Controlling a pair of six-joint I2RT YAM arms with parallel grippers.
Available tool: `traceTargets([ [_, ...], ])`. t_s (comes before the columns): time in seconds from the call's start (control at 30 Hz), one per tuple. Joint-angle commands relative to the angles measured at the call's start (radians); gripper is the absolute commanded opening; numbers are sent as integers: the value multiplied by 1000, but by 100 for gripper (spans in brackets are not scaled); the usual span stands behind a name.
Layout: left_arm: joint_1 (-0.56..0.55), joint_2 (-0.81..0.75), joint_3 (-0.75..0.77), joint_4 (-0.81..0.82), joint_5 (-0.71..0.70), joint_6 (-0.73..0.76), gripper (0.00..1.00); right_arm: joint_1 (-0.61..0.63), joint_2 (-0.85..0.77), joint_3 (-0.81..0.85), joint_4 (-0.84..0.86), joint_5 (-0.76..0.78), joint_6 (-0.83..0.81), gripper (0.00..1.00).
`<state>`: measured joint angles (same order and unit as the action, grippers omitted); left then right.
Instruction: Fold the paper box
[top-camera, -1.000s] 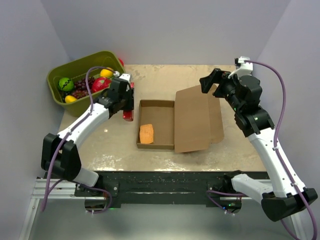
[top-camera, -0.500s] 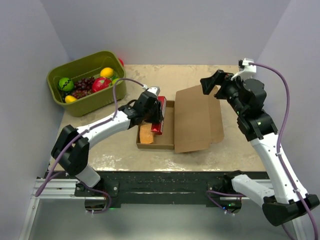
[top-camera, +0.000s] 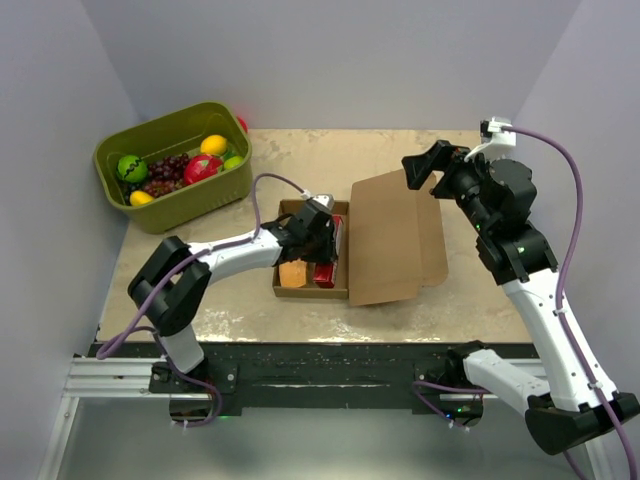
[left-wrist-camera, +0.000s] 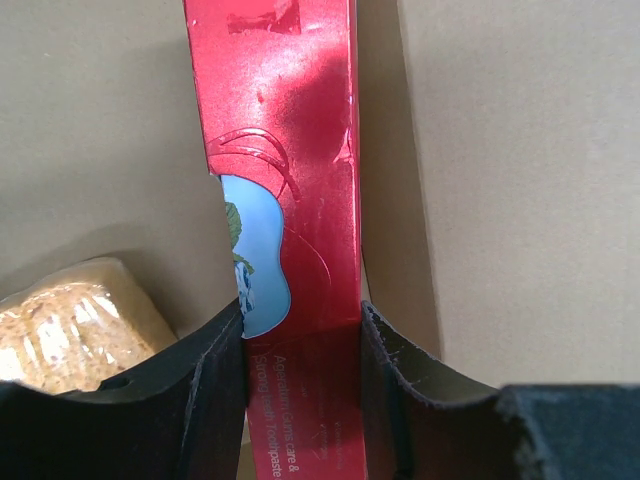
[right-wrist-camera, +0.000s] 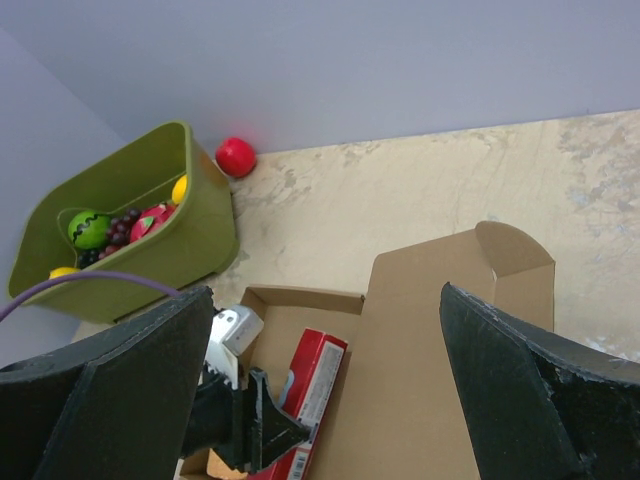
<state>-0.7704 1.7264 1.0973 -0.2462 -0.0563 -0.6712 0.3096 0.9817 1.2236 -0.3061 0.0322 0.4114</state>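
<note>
The paper box lies open on the table, a brown cardboard tray with its lid spread flat to the right. My left gripper is inside the tray, shut on a red toothpaste carton. In the left wrist view the black fingers clamp the carton by its long sides over the tray floor. An orange block lies in the tray just left of the carton. My right gripper hangs open above the lid's far right corner, holding nothing; its view looks out across the table toward the bin and back wall.
An olive-green bin of toy fruit stands at the back left. A red ball rests behind it by the wall. Bare tabletop lies behind the box. The left arm stretches across the table's left half.
My left arm has swung right from beside the bin, carrying the red carton into the box tray and lowering it next to the orange block. The right gripper has barely shifted.
</note>
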Motion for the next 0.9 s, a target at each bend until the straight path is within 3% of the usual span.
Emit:
traceTargets([
  [0.0, -3, 22, 13, 71, -1, -18, 3, 3, -1, 10, 25, -8, -2, 99],
  [0.1, -3, 48, 29, 74, 24, -14, 13, 3, 0, 11, 25, -5, -3, 99],
  [0.13, -4, 53, 35, 74, 27, -13, 19, 3, 0, 10, 25, -5, -6, 99],
  [0.17, -6, 58, 36, 76, 30, -11, 31, 5, 3, 11, 25, -3, -5, 99],
  [0.23, -9, 56, 44, 81, 36, 4, 41, 5, 8, 14, 16, 5, -13, 99],
  [0.27, -7, 55, 50, 79, 35, 12, 51, 5, 8, 22, 9, 8, -14, 99],
  [0.37, -7, 38, 85, 45, 3, 44, 70, 3, 12, 45, -25, 15, -26, 99],
  [0.7, 8, -76, 174, -39, -24, 189, 92, 3, 70, 131, -188, 149, -118, 99],
  [0.8, 81, -181, 158, -48, 51, 243, 93, -33, 158, 181, -264, 193, -169, 99],
  [0.87, 190, -267, 118, -33, 127, 263, 95, -81, 202, 177, -278, 183, -187, 99],
])
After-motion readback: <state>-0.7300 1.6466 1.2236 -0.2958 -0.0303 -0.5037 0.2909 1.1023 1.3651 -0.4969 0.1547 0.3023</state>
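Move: The left fingers already hold the red toothpaste box inside the open paper box; the floor strip it is bound for, beside the right wall, lies about 5 cm below them, 1 cm ahead and 1 cm right. The bread piece is some 8 cm left and 2 cm back, the lid panel's middle roughly 13 cm right and 4 cm ahead, both about 4 cm lower. From the right hand that strip is some 18 cm left, 3 cm back and 38 cm below. Lower the left gripper straight down about 2.5 cm to set the toothpaste box on the paper box's floor, then open wide to let go. Lift it about 10 cm and slightly forward, tipping the fingers up some 10 degrees. Late on, ease the empty right hand a few centimetres right, down and forward, turning it clockwise and tipping it down. ##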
